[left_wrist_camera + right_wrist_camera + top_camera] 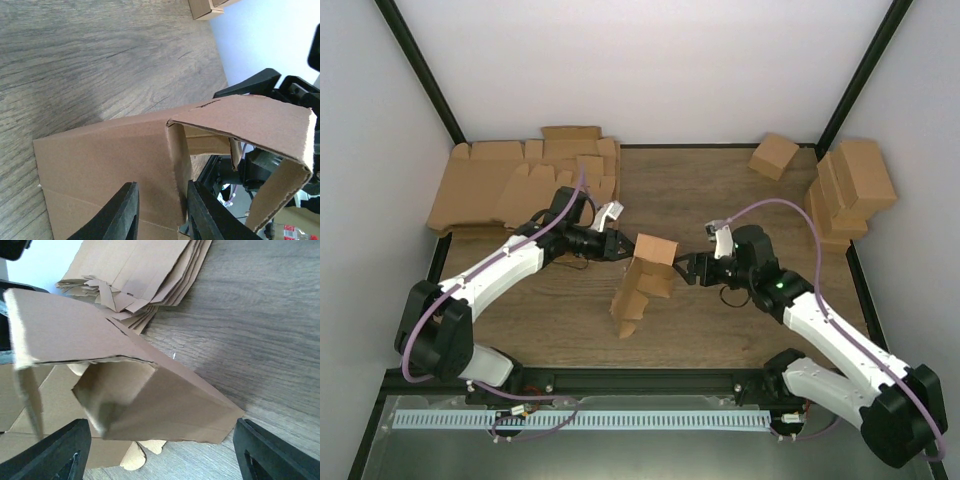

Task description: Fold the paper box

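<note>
The partly folded brown paper box [645,275] stands near the table's middle, its top end formed and loose flaps hanging toward the near edge. My left gripper [618,247] is at its upper left. In the left wrist view the gripper [161,192] is open, with a thin upright wall of the box [177,165] between the fingers, close to the right finger [200,215]. My right gripper [688,268] is at the box's right side. In the right wrist view it [161,440] is wide open, with the box [165,405] just ahead of it and not gripped.
A pile of flat cardboard blanks [525,180] lies at the back left and shows in the right wrist view [150,275]. Finished boxes [855,190] are stacked at the back right, with one more [773,155] beside them. Black frame posts stand at the back corners.
</note>
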Available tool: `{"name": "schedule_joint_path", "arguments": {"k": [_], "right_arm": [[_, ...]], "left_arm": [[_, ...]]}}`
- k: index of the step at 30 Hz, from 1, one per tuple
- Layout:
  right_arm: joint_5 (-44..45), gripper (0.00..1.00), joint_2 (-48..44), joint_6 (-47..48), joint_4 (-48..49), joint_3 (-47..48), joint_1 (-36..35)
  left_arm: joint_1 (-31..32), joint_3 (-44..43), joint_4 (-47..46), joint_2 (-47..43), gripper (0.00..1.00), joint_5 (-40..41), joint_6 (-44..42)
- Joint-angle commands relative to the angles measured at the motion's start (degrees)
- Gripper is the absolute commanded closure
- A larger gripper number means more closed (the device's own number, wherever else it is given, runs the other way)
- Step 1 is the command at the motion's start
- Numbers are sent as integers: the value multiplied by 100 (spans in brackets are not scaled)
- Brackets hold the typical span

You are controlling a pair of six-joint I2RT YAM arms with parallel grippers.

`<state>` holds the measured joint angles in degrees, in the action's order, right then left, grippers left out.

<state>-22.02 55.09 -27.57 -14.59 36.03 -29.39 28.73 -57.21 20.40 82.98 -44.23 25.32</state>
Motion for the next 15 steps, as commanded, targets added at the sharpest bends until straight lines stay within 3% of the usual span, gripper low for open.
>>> {"name": "schedule_joint_path", "arguments": {"k": [1, 9, 15], "right_arm": [[204, 19, -322, 432, -614, 442, 38], [583, 19, -582, 1097, -1097, 1167, 39], [31, 20, -25, 2202, -903, 1822, 27]], "left_arm": [[-28, -31, -19, -31, 71, -51, -96], [-34, -173, 124, -71, 71, -12, -154], [-34, -274, 231, -164, 70, 119, -160]]}}
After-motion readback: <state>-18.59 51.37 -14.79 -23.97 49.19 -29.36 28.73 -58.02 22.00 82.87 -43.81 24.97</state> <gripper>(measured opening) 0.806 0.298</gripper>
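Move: The half-folded paper box stands between my hands, its middle about 7 cm left of my right hand, 2 cm back and 8 cm below. From my left hand it lies some 3 cm right, 6 cm back and 8 cm below. The stack of flat sheets lies roughly 23 cm left of my left hand and 13 cm ahead; a small carton sits about 27 cm ahead and 22 cm right of my right hand. My right hand, its fingers staying wide open, rises away from the paper box, slowly at first and then quickly, about 9 cm, and tips its fingers up some 15 degrees. My left hand stays put with its part-open fingers still at the box's upper left edge. ##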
